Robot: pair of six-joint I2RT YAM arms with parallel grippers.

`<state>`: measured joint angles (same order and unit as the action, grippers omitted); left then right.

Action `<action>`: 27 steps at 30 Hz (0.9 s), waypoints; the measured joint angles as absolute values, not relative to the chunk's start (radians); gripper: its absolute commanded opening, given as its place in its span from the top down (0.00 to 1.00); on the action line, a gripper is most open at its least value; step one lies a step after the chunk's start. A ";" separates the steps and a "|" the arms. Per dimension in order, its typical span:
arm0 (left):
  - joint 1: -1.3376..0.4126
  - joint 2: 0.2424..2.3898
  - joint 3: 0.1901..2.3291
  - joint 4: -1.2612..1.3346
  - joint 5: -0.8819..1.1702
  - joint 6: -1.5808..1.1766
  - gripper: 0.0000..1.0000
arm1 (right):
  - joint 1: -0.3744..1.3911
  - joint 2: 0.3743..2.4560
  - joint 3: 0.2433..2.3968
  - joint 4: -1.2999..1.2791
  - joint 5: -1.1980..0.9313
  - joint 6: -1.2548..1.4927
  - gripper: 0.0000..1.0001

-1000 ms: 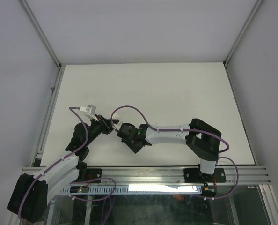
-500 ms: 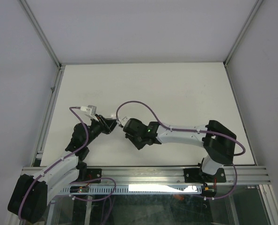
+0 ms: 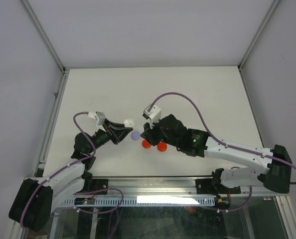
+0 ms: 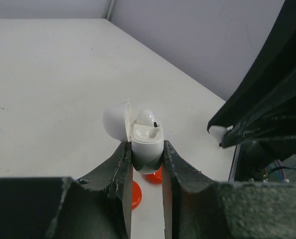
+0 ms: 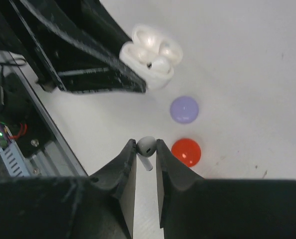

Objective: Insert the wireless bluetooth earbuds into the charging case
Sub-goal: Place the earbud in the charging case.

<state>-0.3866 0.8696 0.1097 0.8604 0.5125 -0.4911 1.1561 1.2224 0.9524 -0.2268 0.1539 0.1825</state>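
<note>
My left gripper [image 4: 147, 152] is shut on the white charging case [image 4: 148, 142], which it holds above the table with the lid [image 4: 115, 121] swung open. One white earbud [image 4: 147, 117] appears seated in the case. My right gripper [image 5: 146, 146] is shut on a second white earbud [image 5: 147, 147], gripped by its head with the stem hanging below. It hovers just right of the case [image 5: 150, 55]. From above, the left gripper [image 3: 124, 125] and case [image 3: 129, 121] sit left of the right gripper [image 3: 144, 132].
A lilac disc [image 3: 135, 134] and two red discs [image 3: 146, 144] [image 3: 162, 146] lie on the white table [image 3: 188, 94] under and between the grippers. The aluminium rail [image 3: 163, 185] runs along the near edge. Grey walls close in the sides and back.
The right arm has lifted well up from the table, uncovering the discs. Its jaws have closed slightly. The left gripper holding the case has shifted a little right.
</note>
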 measured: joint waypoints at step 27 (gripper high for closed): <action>-0.611 0.870 0.144 1.103 0.599 -0.173 0.99 | 1.156 1.028 0.690 0.457 0.078 0.111 0.98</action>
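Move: The open case in the left fingers lies about 5 cm ahead, 7 cm left and 1 cm above the right hand, which already holds the earbud. From the left hand that earbud is some 5 cm back and 8 cm right, roughly level. On the table, about 18 cm below the right hand, are the purple disc 10 cm ahead, 7 left, and a red disc 5 ahead, 1 left. Right hand raises the earbud about 10 cm while left brings the case up, back and right beneath it. ##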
